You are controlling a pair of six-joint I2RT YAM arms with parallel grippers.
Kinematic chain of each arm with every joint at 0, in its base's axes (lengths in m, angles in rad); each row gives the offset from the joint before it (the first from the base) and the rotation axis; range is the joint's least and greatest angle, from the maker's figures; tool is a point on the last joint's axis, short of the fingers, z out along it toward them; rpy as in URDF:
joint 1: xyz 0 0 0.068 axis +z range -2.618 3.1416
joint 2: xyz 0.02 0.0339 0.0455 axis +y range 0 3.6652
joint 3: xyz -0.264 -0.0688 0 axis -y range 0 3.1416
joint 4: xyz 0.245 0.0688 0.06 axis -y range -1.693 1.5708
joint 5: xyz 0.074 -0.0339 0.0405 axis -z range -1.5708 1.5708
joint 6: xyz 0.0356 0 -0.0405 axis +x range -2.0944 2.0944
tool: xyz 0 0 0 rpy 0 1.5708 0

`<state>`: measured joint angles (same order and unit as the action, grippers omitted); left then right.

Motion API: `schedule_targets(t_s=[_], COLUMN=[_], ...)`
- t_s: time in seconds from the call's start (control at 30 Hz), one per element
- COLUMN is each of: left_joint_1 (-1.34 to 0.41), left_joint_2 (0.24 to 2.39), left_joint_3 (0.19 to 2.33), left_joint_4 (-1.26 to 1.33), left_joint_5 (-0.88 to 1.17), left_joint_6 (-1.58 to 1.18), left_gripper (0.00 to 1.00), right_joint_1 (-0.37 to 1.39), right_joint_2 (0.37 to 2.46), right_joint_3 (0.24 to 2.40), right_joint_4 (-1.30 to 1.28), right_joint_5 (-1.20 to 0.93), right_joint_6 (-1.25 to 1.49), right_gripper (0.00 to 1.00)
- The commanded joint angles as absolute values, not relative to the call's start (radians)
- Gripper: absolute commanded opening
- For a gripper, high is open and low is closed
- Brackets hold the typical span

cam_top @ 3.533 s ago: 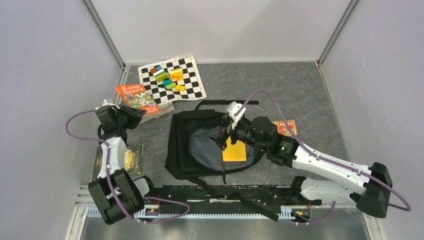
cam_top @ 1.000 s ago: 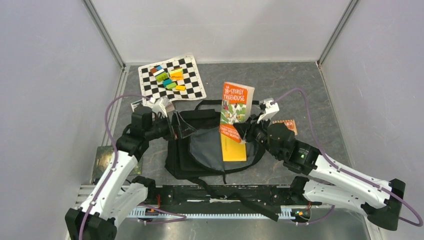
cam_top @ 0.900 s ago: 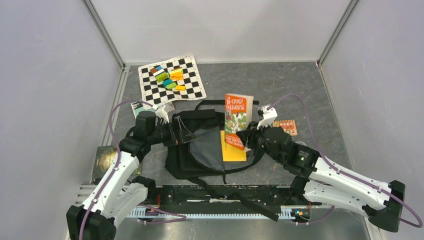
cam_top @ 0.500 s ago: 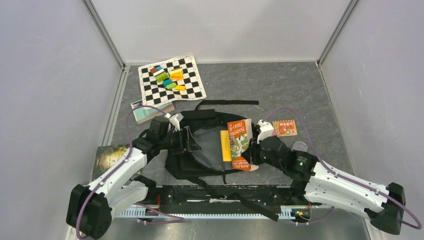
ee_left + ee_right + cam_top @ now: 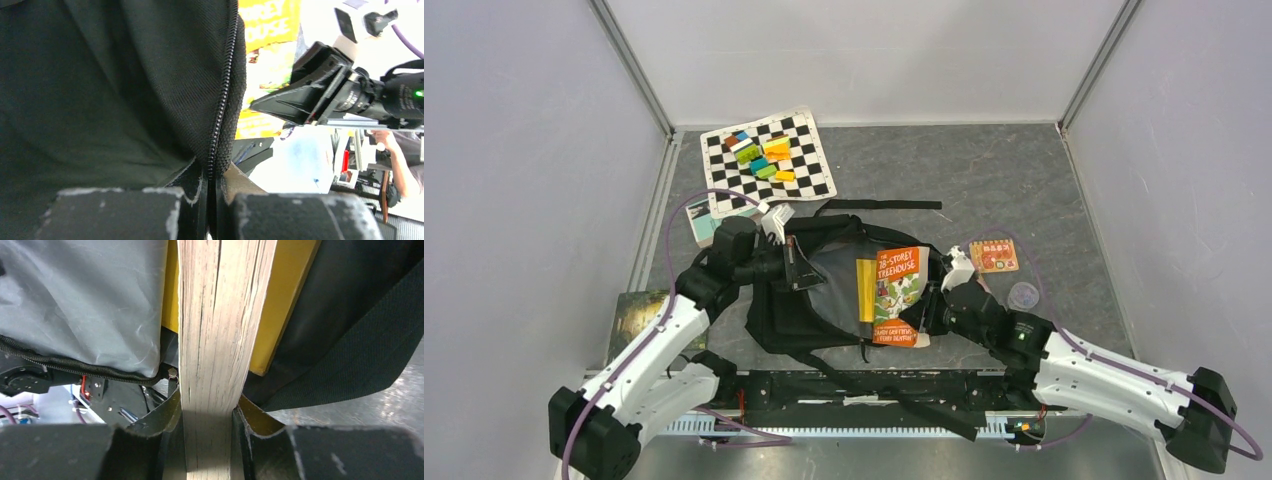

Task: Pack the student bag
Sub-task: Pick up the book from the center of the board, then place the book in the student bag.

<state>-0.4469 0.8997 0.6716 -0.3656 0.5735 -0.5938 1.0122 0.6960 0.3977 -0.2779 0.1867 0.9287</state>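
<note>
The student bag (image 5: 774,312) lies open in the middle of the table, showing its grey lining (image 5: 829,290) and a yellow notebook (image 5: 865,290) inside. My left gripper (image 5: 796,268) is shut on the bag's zipped rim (image 5: 225,100) at the left of the opening; in the left wrist view the gripper (image 5: 212,200) pinches that black fabric edge. My right gripper (image 5: 931,315) is shut on an orange book (image 5: 896,295) that lies tilted over the opening's right side. In the right wrist view the gripper (image 5: 208,440) clamps the book's page block (image 5: 215,340), with the yellow notebook (image 5: 280,315) behind it.
A chequered mat with several coloured blocks (image 5: 764,160) lies at the back left. A book (image 5: 704,225) sits left of the bag and a green book (image 5: 639,315) near the left edge. A small orange card (image 5: 994,255) and a clear round lid (image 5: 1022,295) lie right of the bag.
My left gripper has moved onto the bag's rim and shut on it. My right arm has brought the orange book down over the bag's opening.
</note>
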Motion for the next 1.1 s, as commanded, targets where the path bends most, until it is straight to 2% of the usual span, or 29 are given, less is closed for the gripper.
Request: schedule_targets(t_s=[0.0,0.33,0.73,0.77,1.0,1.07], left_joint_1=[-0.447,-0.446,-0.446,-0.447,-0.447,-0.447], left_joint_2=[0.866,0.875,0.901,0.902,0.905,0.912], left_joint_3=[0.729,0.726,0.714,0.711,0.689,0.682], left_joint_4=[-0.359,-0.323,-0.278,-0.269,-0.266,-0.265], left_joint_5=[0.652,0.69,0.708,0.709,0.68,0.676], left_joint_6=[-0.536,-0.56,-0.575,-0.578,-0.577,-0.575], left_gripper=[0.02,0.02,0.02,0.02,0.02,0.02], right_joint_1=[1.014,1.014,1.014,1.014,1.014,1.014], right_joint_2=[0.728,0.832,1.107,1.141,1.227,1.224], right_joint_3=[0.394,0.41,0.467,0.478,0.502,0.505], right_joint_4=[-0.116,0.091,0.278,0.266,0.099,0.049], right_joint_5=[0.15,0.183,0.183,0.182,0.293,0.336], right_joint_6=[0.997,1.048,1.011,0.993,0.901,0.878], right_gripper=[0.0,0.0,0.01,0.04,0.57,0.67])
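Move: The book is already pinched in the right hand. The middle of the bag's opening lies roughly 11 cm to that hand's left, 5 cm ahead and some 5 cm below. The yellow notebook in the bag is about 6 cm left and 5 cm ahead, a little lower than the hand, and the orange card lies some 17 cm right and 13 cm ahead on the table. From the left hand, still gripping the bag's rim, the opening's middle is about 8 cm right, 2 cm back and 8 cm down. Leftward first, then increasingly forward and finally slightly down, the right hand carries the book some 7 cm left and 5 cm forward across the bag's opening, its wrist hardly turning. At the end its fingers spread and let go of the book. The left hand nearly holds its place, keeping the zipped rim pinched. ##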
